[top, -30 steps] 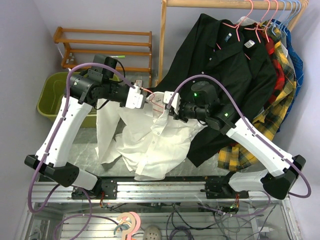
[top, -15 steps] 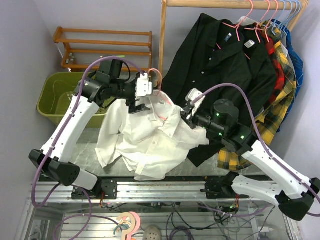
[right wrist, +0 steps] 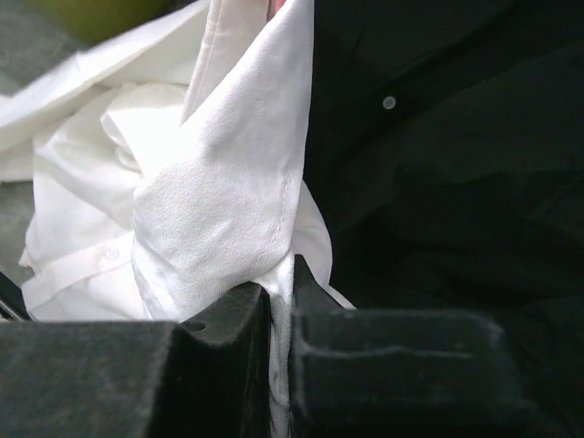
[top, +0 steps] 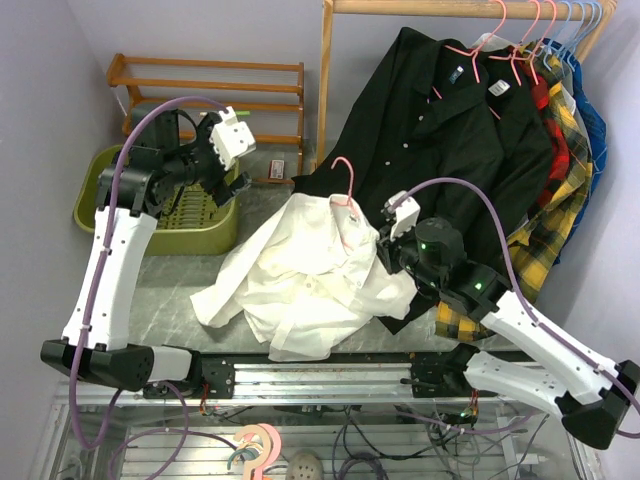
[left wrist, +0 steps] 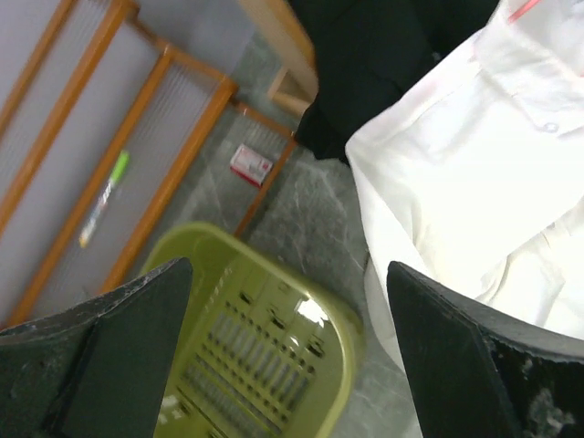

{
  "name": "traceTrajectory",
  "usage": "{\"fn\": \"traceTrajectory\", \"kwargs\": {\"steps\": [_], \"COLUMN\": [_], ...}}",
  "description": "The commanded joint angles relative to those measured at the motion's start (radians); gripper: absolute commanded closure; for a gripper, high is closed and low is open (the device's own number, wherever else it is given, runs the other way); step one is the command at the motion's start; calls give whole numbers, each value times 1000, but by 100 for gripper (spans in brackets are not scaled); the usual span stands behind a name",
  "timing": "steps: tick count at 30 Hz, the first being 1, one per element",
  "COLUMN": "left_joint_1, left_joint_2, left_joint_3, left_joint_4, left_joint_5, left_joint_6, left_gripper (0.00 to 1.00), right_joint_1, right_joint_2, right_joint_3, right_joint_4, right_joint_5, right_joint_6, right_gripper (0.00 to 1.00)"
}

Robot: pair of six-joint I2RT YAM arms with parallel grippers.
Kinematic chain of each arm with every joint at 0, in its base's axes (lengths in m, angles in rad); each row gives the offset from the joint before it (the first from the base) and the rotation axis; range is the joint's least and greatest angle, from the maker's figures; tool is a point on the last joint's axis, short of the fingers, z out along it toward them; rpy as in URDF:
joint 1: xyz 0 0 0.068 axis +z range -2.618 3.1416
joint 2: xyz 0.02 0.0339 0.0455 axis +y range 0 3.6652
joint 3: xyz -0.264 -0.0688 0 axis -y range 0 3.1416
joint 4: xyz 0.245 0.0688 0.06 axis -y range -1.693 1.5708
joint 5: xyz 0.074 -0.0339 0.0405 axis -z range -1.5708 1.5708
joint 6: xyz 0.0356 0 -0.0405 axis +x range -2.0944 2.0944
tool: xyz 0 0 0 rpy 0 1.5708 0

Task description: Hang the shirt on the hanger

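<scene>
The white shirt (top: pixel 300 280) lies crumpled on the grey table with the pink hanger inside it; only the hanger's hook (top: pixel 345 180) and a short piece of wire (left wrist: pixel 525 9) show. At the shirt's right shoulder my right gripper (top: pixel 385 243) is shut on a fold of its fabric (right wrist: pixel 219 201), which is pinched between the jaws (right wrist: pixel 281 310). My left gripper (top: pixel 238 148) is open and holds nothing. It hangs well to the left of the shirt (left wrist: pixel 474 182), above the green basket, with its fingers (left wrist: pixel 109 356) spread wide.
A green plastic basket (top: pixel 100 185) sits at the table's left end, below a wooden shelf rack (top: pixel 205 90). A wooden rail (top: pixel 450 8) at the back right carries a black shirt (top: pixel 440 130) and plaid shirts (top: pixel 555 180). The black shirt (right wrist: pixel 438 137) hangs right beside my right gripper.
My left gripper opened, let go at the shirt's collar and swung back left over the basket. The right gripper stayed shut on the shirt and drew back to the right. The shirt settled lower.
</scene>
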Motion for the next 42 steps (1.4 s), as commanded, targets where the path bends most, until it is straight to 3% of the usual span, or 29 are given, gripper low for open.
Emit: {"fn": "traceTrajectory", "kwargs": {"steps": [1, 7, 11, 15, 19, 28, 37, 42], "left_joint_1": [44, 46, 46, 46, 51, 70, 87, 94], "left_joint_2": [-15, 23, 54, 57, 46, 12, 11, 10], "left_joint_3": [-53, 125, 309, 392, 387, 310, 303, 290], "left_joint_4": [66, -90, -227, -281, -284, -285, -290, -286], "left_joint_5": [-169, -288, -353, -353, -331, -259, -191, -177], "left_joint_6": [-215, -379, -423, -467, -493, -485, -481, -478], "left_gripper": [1, 1, 1, 1, 1, 1, 1, 0], "right_joint_1": [-2, -3, -34, -73, -95, -165, -321, -346], "right_joint_2": [-67, -88, 5, 95, 122, 308, 543, 627], "right_joint_3": [-1, 40, 140, 298, 401, 742, 1091, 1186], "right_joint_4": [74, 58, 146, 187, 216, 102, -84, -121], "right_joint_5": [122, 424, 420, 419, 449, 424, 273, 248], "right_joint_6": [111, 208, 86, -69, -169, -288, -275, -242], "right_gripper": [100, 100, 100, 100, 100, 100, 100, 100]}}
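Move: My right hand already holds the white shirt with the pink hanger in it. The bare rail stretch it goes to lies about 32 cm ahead, 7 cm to the right and some 37 cm higher. The rack's left post stands around 21 cm left of that stretch, and the next pink hanger hangs roughly 11 cm to its right. From my left hand the stretch is some 22 cm ahead, 33 cm right and 23 cm up. Keeping my right fingers shut on the shirt, I carry shirt and hanger up some 26 cm, first swinging a little right, then on forward about 18 cm towards the rail, turning the wrist clockwise some 30 degrees and tipping the fingers upward. My empty left hand stays open, drawing left above the green basket, turning counter-clockwise and ending slightly higher. ##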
